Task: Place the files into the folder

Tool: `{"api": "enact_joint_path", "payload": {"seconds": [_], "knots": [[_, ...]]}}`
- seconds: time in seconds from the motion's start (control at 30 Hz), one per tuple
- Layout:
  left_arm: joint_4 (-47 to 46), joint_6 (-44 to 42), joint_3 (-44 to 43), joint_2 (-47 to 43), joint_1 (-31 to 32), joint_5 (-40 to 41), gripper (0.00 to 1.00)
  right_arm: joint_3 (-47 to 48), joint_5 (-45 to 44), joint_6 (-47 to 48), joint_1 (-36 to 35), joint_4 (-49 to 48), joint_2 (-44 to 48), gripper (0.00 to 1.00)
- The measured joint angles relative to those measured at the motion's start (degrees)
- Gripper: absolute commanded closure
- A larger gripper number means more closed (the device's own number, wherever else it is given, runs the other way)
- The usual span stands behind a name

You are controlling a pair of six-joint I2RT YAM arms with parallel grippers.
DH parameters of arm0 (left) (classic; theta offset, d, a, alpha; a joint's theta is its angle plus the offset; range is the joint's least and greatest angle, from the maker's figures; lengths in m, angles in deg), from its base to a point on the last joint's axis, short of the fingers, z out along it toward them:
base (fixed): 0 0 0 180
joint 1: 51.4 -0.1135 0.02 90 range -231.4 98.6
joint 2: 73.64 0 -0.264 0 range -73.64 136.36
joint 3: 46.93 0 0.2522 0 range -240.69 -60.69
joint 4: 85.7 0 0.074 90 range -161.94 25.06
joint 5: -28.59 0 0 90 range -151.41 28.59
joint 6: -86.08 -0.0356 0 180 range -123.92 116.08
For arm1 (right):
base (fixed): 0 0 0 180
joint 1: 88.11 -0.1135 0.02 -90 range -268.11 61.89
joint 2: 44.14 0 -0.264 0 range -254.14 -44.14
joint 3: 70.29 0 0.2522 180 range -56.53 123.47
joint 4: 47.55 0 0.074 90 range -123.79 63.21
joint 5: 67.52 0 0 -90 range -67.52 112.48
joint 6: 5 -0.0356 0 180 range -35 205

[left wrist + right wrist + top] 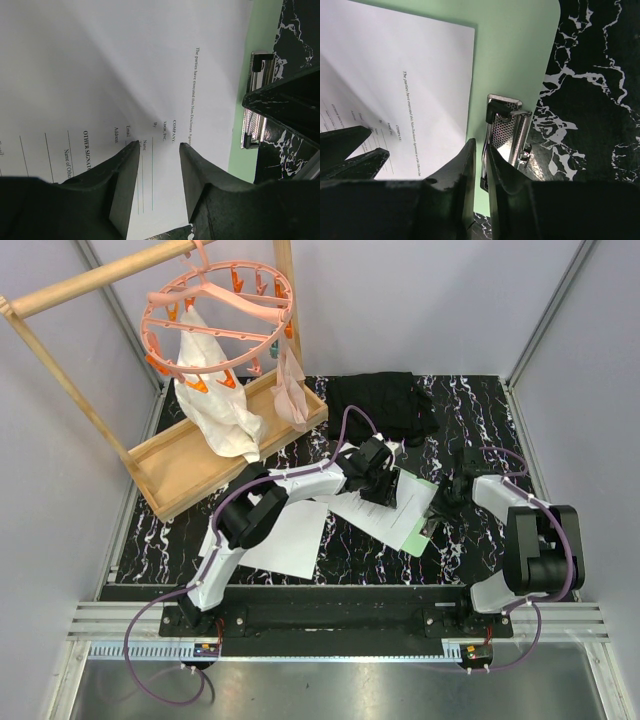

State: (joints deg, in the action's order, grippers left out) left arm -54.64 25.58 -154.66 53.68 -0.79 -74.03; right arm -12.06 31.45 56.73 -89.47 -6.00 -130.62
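A printed white sheet [388, 517] lies on the pale green folder [418, 536] at mid table. My left gripper [378, 490] is open over this sheet [125, 60], one fingertip on each side of its printed lines [157, 145]. The folder's green edge [260, 30] and metal clip [257, 100] lie to the right of the left gripper. My right gripper [437, 510] sits at the folder's right edge, its jaws [481, 142] pinched on the clip [507, 125]. The sheet [410, 50] stops short of the clip on the folder [520, 50]. Another white sheet [285, 535] lies on the table to the left.
A black folded cloth [385, 405] lies at the back. A wooden tray [170, 475] stands at the back left under a pink peg hanger [220, 310] with white bags [220, 405]. Grey walls close in the black marbled table [480, 420].
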Motion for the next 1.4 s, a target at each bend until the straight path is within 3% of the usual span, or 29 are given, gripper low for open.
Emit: {"api": "enact_joint_path", "payload": {"seconds": [0.13, 0.17, 0.2, 0.57, 0.7, 0.83, 1.03, 1.27, 1.4], "knots": [[0.0, -0.1, 0.0, 0.0, -0.1, 0.0, 0.55, 0.3, 1.3, -0.4, 0.4, -0.3, -0.8, 0.81], [0.0, -0.1, 0.0, 0.0, -0.1, 0.0, 0.55, 0.3, 1.6, -0.6, 0.5, -0.5, -0.8, 0.87], [0.1, -0.2, 0.0, 0.0, -0.1, 0.0, 0.54, 0.1, 1.7, -0.7, 0.5, -1.0, -0.8, 1.00], [2.3, -0.9, -0.2, -1.0, -0.3, -0.2, 0.36, -4.2, 2.5, -2.2, 0.7, -7.0, 2.8, 1.00], [6.8, -1.8, -1.6, -1.4, -0.6, -0.2, 0.18, -5.6, 2.6, -2.0, 0.7, -7.0, 5.4, 1.00], [10.8, -3.0, -2.5, -2.6, -3.2, -0.4, 0.10, -6.7, 3.4, -1.7, 1.2, -7.4, 8.9, 1.00], [15.4, -4.5, -2.8, -5.7, -9.0, -0.6, 0.09, -6.8, 5.8, -1.2, 3.3, -8.6, 11.0, 1.00], [17.0, -4.9, -2.8, -8.9, -8.6, -2.4, 0.05, -6.9, 8.5, -1.2, 3.7, -10.2, 10.5, 1.00], [18.5, -6.5, -4.0, -10.2, -8.6, -1.0, 0.14, -7.8, 10.0, -1.2, 4.1, -11.8, 9.8, 1.00]]}}
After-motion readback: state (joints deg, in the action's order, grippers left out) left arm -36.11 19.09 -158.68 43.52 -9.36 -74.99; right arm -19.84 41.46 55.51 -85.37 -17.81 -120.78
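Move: The left hand is at the paper lying on the folder: the paper's middle is about 4 cm left and 2 cm ahead, some 1 cm below. The folder's metal clip lies some 12 cm to its right and 5 cm back; the second sheet's middle is roughly 28 cm left, 11 cm back. The right hand is right at the clip, centred 1 cm to its right, level fore-and-aft and 1 cm below, with the paper's middle 15 cm left and 7 cm ahead. Leftwards about 8 cm and slightly forward, drawing the paper with it, the left hand goes from the clip side towards the second sheet; its half-open fingers spread nearly fully and it climbs about 7.5 cm, ending clear above the paper. The right fingers shut at the clip's lever and rise about 3 cm while the wrist tips the fingertips forward some 15 degrees, still at the clip. ##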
